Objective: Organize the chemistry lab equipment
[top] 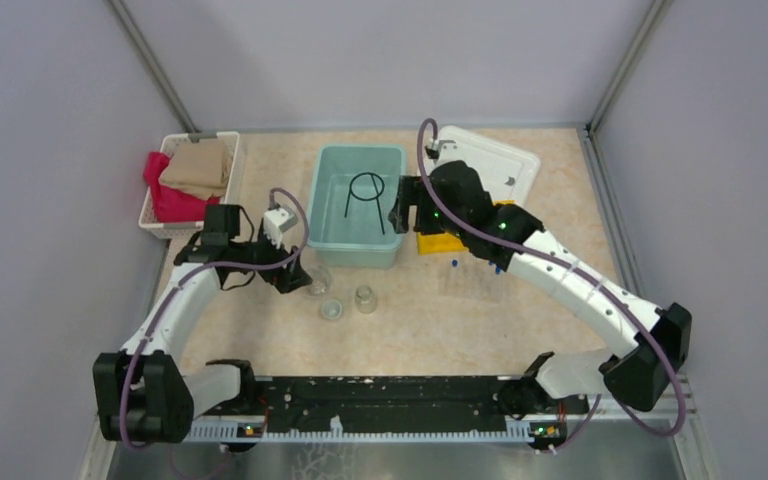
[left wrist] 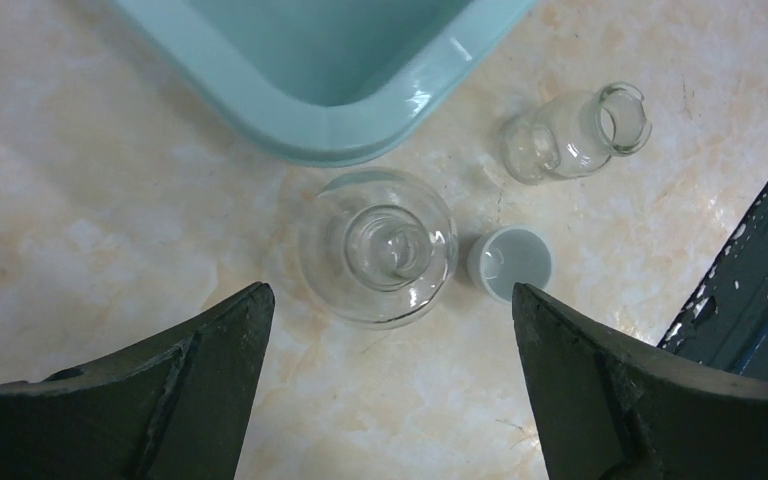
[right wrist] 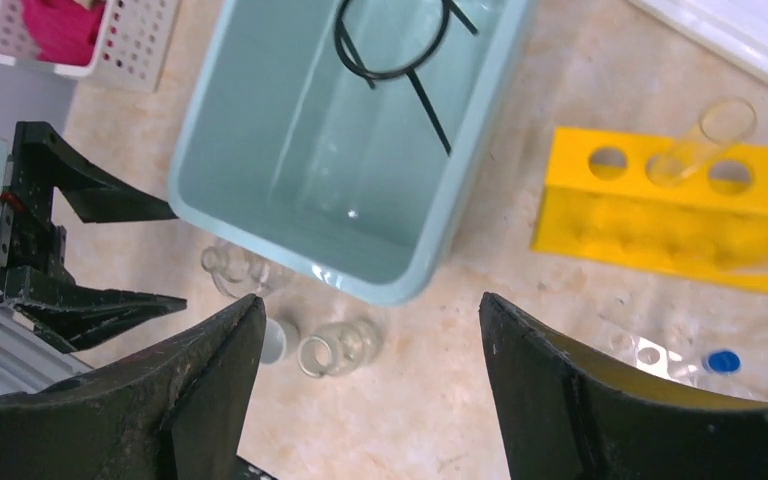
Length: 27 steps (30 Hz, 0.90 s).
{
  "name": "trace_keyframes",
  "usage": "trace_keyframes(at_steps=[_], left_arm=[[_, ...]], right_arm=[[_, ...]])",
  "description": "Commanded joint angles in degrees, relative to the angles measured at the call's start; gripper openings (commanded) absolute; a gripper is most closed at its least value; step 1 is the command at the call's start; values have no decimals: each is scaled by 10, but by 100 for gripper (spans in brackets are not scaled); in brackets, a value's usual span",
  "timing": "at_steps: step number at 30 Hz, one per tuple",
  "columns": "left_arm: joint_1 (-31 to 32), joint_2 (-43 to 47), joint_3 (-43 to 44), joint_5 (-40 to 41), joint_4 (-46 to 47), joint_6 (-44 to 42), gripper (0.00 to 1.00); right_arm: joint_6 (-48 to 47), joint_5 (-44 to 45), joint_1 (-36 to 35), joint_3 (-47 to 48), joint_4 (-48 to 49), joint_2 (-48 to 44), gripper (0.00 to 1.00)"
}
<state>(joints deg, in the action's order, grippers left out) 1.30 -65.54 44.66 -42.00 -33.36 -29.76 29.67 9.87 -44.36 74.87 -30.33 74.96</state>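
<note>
A black wire ring (top: 365,194) (right wrist: 390,40) lies inside the teal bin (top: 338,238). In front of the bin stand a clear flask (left wrist: 378,248) (top: 318,278), a small glass beaker (left wrist: 572,135) (top: 365,298) and a small white cup (left wrist: 510,262) (top: 331,309). My left gripper (left wrist: 390,292) (top: 293,277) hangs open just left of the flask, holding nothing. A yellow holed rack (right wrist: 680,215) (top: 436,242) holds one clear tube (right wrist: 705,140). A blue-capped tube (right wrist: 723,361) lies on the table near it. My right gripper (right wrist: 370,300) (top: 400,215) is open and empty above the bin's right rim.
A white basket (top: 160,215) of red and tan cloths stands at the back left. A white lid (top: 495,160) lies behind the right arm. The teal bin's near corner (left wrist: 320,125) sits close to the flask. Grey walls enclose the table on three sides.
</note>
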Motion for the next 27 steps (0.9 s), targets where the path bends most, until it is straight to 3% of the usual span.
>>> trace_keyframes(at_steps=[1,10,27], left_arm=[[51,16,-33,30,78,-9,94],[79,-14,-61,81,153,11,84],[85,-40,-80,57,170,14,61]], right_arm=[[29,38,2,-39,11,-57,77],[56,46,2,-75,-4,-98,76],[70,44,2,-90,-6,-104,74]])
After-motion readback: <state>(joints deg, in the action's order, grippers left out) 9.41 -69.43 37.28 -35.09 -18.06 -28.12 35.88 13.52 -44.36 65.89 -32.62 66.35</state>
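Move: The round flask stands about 4 cm to the left hand's right and 1 cm ahead, its middle some 7 cm lower. From that hand, the small cup is about 5 cm back and 7 right, the glass jar about 3 back and 14 right, and the tub's middle roughly 17 ahead and 12 right. From the empty right hand, the round flask lies some 17 cm left, 4 back and 22 below. The left fingertips come down around the neck of the round flask, with no grip yet to be seen: the hand sinks about 4 cm and shifts 2 cm right, easing back and then forward on the way, while the wide-open fingers close by about a third. The empty right hand draws off from the tub, about 4 cm right, a little back and down. ##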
